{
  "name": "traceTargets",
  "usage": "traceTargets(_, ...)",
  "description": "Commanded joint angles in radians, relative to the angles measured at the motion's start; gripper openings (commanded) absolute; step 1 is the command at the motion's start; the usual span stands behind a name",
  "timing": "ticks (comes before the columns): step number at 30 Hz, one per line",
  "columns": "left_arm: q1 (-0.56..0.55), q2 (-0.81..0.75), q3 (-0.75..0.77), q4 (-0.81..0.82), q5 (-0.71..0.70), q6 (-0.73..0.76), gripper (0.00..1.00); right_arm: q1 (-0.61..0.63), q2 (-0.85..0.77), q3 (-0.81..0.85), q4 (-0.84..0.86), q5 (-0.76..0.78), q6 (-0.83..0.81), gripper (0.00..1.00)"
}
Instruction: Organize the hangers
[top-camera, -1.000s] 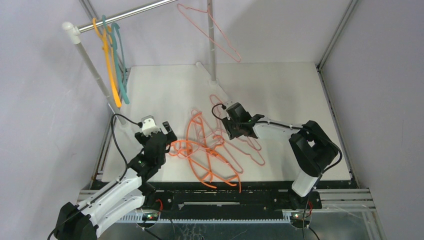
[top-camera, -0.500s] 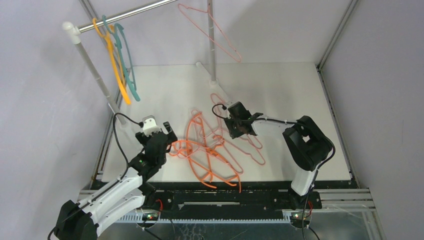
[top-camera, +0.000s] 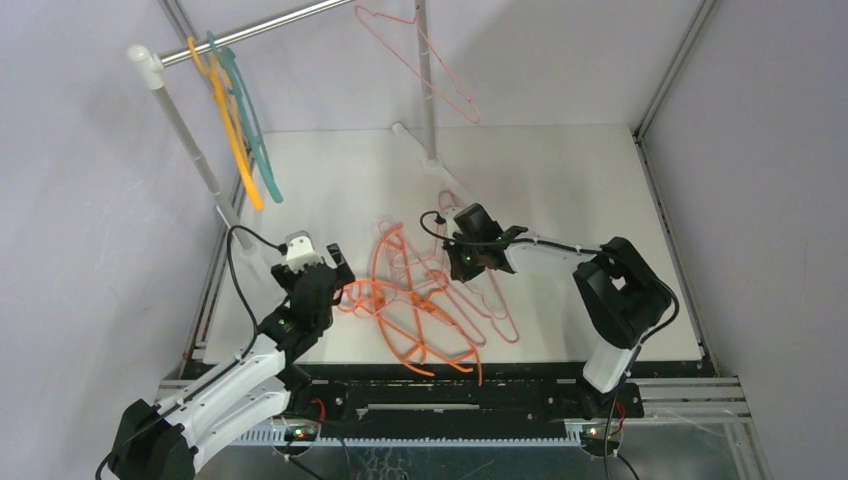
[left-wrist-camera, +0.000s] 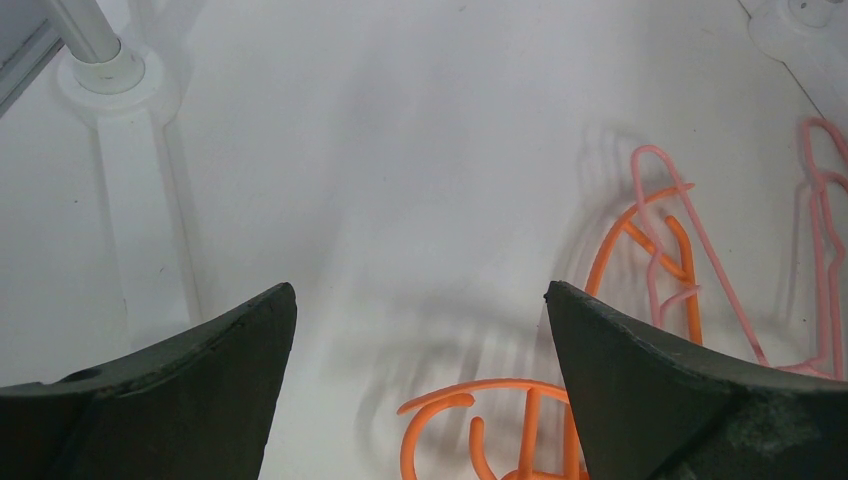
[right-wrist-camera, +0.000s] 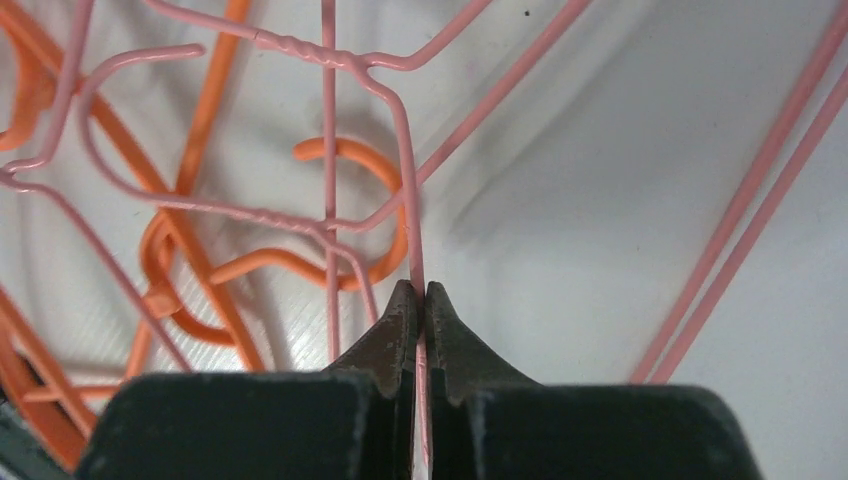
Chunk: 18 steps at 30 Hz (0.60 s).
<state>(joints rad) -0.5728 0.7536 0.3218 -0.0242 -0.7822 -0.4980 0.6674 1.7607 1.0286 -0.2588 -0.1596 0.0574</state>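
A tangle of orange hangers (top-camera: 410, 340) and pink hangers (top-camera: 497, 318) lies on the white table. My right gripper (top-camera: 463, 262) is low over the heap, shut on a thin pink hanger wire (right-wrist-camera: 405, 180). In the right wrist view, that wire runs straight between the closed tips of the right gripper (right-wrist-camera: 420, 295). An orange hook (right-wrist-camera: 350, 155) lies under it. My left gripper (top-camera: 338, 283) stands open at the heap's left edge. In the left wrist view nothing sits between the fingers of the left gripper (left-wrist-camera: 420, 300), and an orange hanger hook (left-wrist-camera: 480, 400) lies just ahead.
A silver rail (top-camera: 270, 25) on white posts (top-camera: 185, 130) crosses the back left. On it hang a yellow-orange hanger (top-camera: 232, 130), a teal hanger (top-camera: 255, 140) and a pink hanger (top-camera: 420, 65). A post base (left-wrist-camera: 100, 70) stands near my left gripper.
My right gripper has shut on the pink wire and shifted slightly left, dragging the pink hangers. The yellow-orange and teal hangers swing on the rail. The left arm stays put.
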Motion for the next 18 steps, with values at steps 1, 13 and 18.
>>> traceTargets(1,0.005,-0.01,0.024,0.026,-0.014,-0.007,1.0,0.002,-0.13,0.011,-0.036,-0.027,0.014,0.0)
traceTargets(13,0.004,-0.023,0.024,0.024,-0.01,-0.01,1.0,-0.033,-0.383,0.017,-0.078,-0.219,0.089,0.0)
traceTargets(18,0.004,-0.023,0.025,0.024,-0.006,-0.011,1.0,-0.049,-0.46,0.071,0.003,-0.366,0.207,0.0)
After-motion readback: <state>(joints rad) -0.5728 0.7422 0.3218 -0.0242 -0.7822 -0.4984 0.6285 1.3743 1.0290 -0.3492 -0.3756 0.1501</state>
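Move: The right hand, low over the table, already pinches a thin pink hanger. The middle of the rail it is meant for lies roughly 17 cm ahead, 24 cm left and 45 cm up. From this hand the orange hangers lie about 6 cm back and 9 cm left, and the right post's foot 26 cm ahead and 6 cm left. For the left hand the rail's middle is some 15 cm ahead, 5 cm right and 35 cm above. Still pinching the pink hanger, the right hand rises about 14 cm towards rail height, tilting some 20 degrees. ##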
